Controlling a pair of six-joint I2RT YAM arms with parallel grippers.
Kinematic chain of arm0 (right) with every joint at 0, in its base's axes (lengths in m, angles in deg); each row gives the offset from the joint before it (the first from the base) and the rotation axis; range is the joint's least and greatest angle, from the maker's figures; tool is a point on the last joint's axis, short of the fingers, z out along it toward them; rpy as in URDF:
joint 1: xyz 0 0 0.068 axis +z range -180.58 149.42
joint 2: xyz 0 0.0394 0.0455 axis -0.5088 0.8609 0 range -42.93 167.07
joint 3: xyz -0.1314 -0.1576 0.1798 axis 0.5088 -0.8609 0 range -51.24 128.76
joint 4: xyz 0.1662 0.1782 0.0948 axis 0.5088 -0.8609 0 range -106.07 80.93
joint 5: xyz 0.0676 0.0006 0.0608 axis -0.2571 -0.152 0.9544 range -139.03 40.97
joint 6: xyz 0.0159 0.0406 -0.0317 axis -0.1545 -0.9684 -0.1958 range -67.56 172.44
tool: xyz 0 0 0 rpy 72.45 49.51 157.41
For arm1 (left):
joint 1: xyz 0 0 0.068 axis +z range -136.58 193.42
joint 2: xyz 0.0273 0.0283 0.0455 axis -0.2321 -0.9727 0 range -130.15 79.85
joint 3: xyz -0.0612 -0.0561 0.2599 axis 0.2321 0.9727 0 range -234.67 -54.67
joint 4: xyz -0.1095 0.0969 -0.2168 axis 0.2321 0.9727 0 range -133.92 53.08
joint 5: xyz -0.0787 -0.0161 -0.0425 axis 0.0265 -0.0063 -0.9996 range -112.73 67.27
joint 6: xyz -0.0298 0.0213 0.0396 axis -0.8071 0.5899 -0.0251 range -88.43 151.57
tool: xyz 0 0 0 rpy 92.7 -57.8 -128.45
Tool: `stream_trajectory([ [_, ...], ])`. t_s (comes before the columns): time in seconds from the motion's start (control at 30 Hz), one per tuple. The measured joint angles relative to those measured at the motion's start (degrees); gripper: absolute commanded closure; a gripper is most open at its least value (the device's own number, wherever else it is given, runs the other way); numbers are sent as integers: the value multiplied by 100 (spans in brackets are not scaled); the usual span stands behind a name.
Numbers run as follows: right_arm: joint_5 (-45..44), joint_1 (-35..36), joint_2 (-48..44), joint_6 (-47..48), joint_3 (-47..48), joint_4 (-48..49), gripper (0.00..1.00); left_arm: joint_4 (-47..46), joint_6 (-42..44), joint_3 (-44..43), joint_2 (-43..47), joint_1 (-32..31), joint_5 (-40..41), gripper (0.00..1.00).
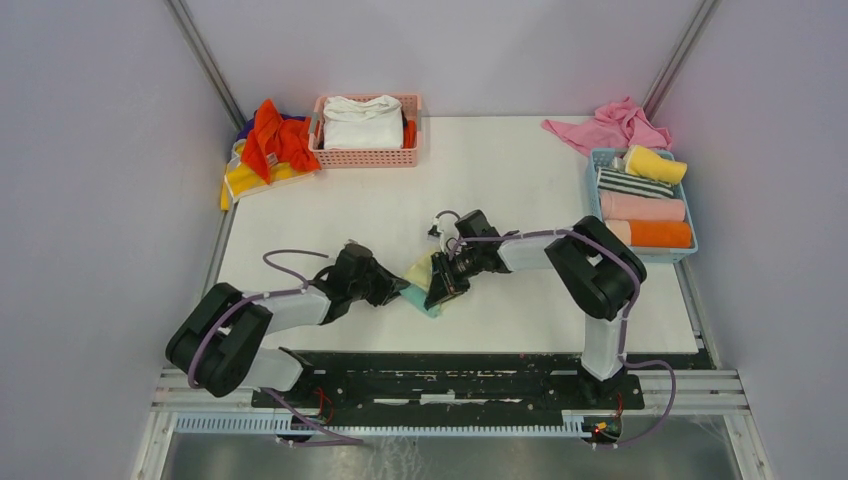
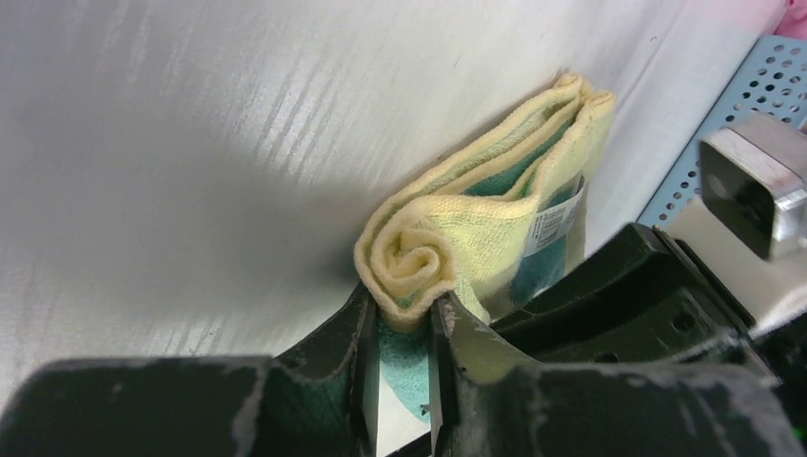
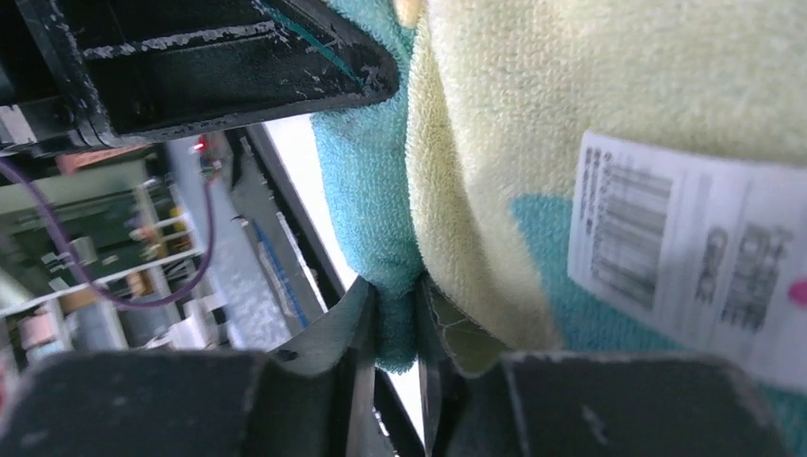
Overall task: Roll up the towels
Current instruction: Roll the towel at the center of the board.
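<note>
One of the towels, pale yellow with teal (image 1: 421, 273), lies at the table's middle near the front edge, partly rolled. In the left wrist view its rolled end (image 2: 419, 259) shows a tight spiral, and a white label is sewn on its side. My left gripper (image 1: 398, 292) (image 2: 404, 319) comes from the left and is shut on that rolled end, with teal cloth between the jaws. My right gripper (image 1: 441, 290) (image 3: 397, 307) comes from the right. Its jaws stand a narrow gap apart, pinching a teal fold of the same towel (image 3: 533, 124).
A pink basket (image 1: 365, 155) of white cloths stands at the back. A heap of orange-red and yellow cloths is at the back left. At the right, a blue basket (image 1: 597, 160) (image 2: 752, 95) holds several rolled towels, with a pink cloth (image 1: 605, 125) behind it.
</note>
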Motion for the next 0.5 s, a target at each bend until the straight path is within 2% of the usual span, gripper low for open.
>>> stream_trajectory([
  [0.1, -678, 146, -404, 203, -46, -299, 63, 378, -11, -190, 4, -79, 157, 88],
  [0.23, -1996, 542, -1141, 647, -52, -890, 50, 992, -39, -463, 57, -177, 426, 91],
  [0.37, -3539, 1233, -1976, 1095, -55, -1390, 45, 1563, -98, -717, 76, -234, 645, 91],
  [0.5, -4787, 2057, -2500, 1462, -55, -1451, 43, 1915, -118, -883, 63, -295, 776, 91],
])
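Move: The left fingers still pinch the towel roll's outer end. The roll's middle lies some 3 cm to their right and 2 cm back; the unrolled flap's middle is about 7 cm to their right and 3 cm ahead. From the right hand, around the roll's near end, the roll's middle is roughly 3 cm to the left and 1 cm ahead, the flap some 6 cm ahead and 1 cm right, and the table's front edge about 11 cm straight back, all near its height. The right fingers come free of the roll's near end, still spreading from a narrow gap to a bit over half open, and the hand lifts about 6 cm off it, edging right and then back left while the wrist swings some 50 degrees to point more steeply down and forward. The left hand keeps its pinch on the other end, shifting it about 1 cm to the left with a slight roll, its left side rising. ##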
